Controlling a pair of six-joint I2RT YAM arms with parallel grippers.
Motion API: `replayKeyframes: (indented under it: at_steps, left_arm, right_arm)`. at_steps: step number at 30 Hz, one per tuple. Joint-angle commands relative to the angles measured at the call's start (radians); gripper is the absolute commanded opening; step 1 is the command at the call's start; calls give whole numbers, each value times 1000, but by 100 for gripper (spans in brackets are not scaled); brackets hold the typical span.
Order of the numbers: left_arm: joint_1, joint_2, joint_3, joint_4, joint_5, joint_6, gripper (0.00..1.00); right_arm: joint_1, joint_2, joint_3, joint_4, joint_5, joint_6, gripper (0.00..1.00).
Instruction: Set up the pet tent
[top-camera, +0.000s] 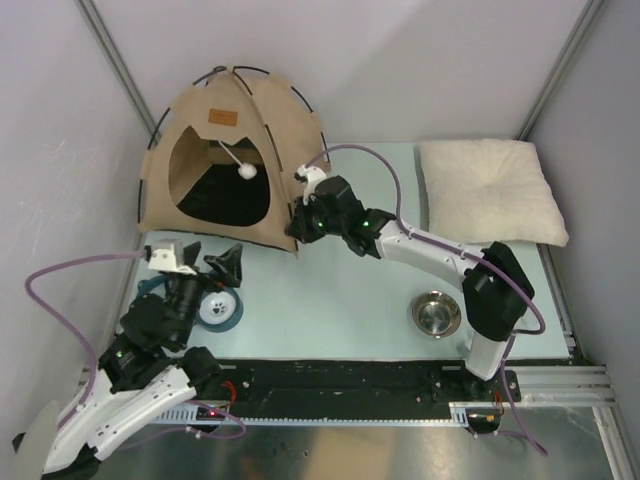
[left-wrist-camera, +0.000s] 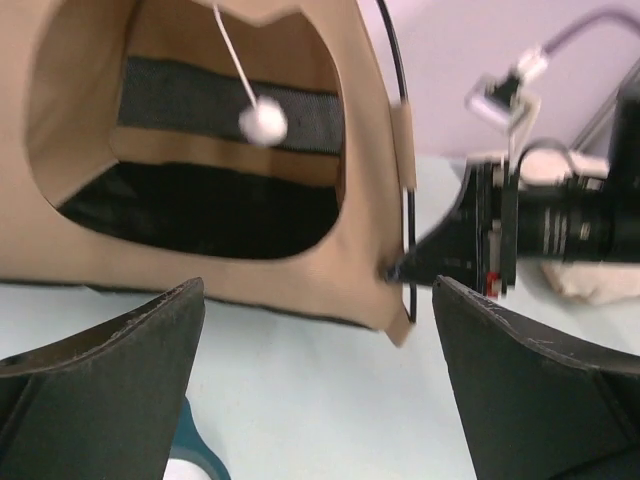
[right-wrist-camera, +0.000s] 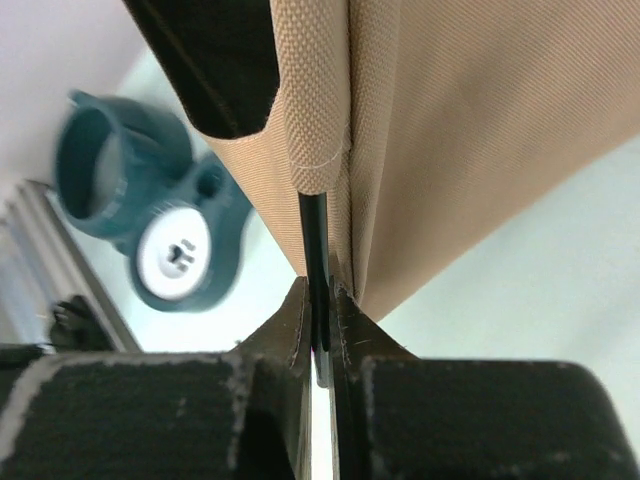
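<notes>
The pet tent (top-camera: 200, 120) stands as a tan dome at the back left, its dark opening facing the arms. A white pompom (top-camera: 246, 171) hangs in the doorway, and a brown label (top-camera: 222, 118) sits above it. My right gripper (top-camera: 298, 232) is at the tent's front right corner. In the right wrist view this gripper (right-wrist-camera: 318, 300) is shut on the thin black pole (right-wrist-camera: 312, 230) beside the tan fabric (right-wrist-camera: 450, 120). My left gripper (top-camera: 200, 270) hovers open in front of the tent. Nothing lies between its fingers (left-wrist-camera: 120, 370), and it is short of the tent's lower edge (left-wrist-camera: 250, 285).
A cream pillow (top-camera: 490, 190) lies at the back right. A metal bowl (top-camera: 437, 313) sits near the right arm's base. A teal round toy (top-camera: 222, 310) lies just beside my left gripper. Grey walls close in behind the tent and on both sides.
</notes>
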Motion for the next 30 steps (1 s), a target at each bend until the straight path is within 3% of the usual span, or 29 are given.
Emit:
replayKeyframes:
  at_steps: [1,10,18,30]
  left_arm:
    - [3,-38,79,14,-60,59,100]
    - [3,-27,114,-12,-196,63,100]
    - [2,4,121,-24,-188,42,100]
    - [3,62,117,-29,-166,11,100]
  right_arm:
    - [14,-88,-84,-22,142,-111,0]
    - [17,-145,-255,-33,417,-117,0]
    - [-87,-228,-418,-1,451,-84,0]
    - [-109,-292,-554,-60,555,-70,0]
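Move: The closed right gripper holds the pole end at the tent's front right corner. The open mat it goes to is about 18 cm to its right, 1 cm farther out and some 15 cm below. The tent's middle is about 18 cm ahead, 20 cm left and slightly above; the steel bowl about 13 cm back, 39 cm right and 16 cm below. From the left gripper, that mat spot lies roughly 13 cm ahead, 38 cm right and 25 cm down. Keep the right fingers shut on the pole end and draw the tent's front corner about 18 cm to the right while lowering it some 10 cm towards the open mat, turning the wrist clockwise about 25 degrees and letting the hand's left side dip by a similar amount. Shift the empty, open left gripper up and left, then ease it partway back. ##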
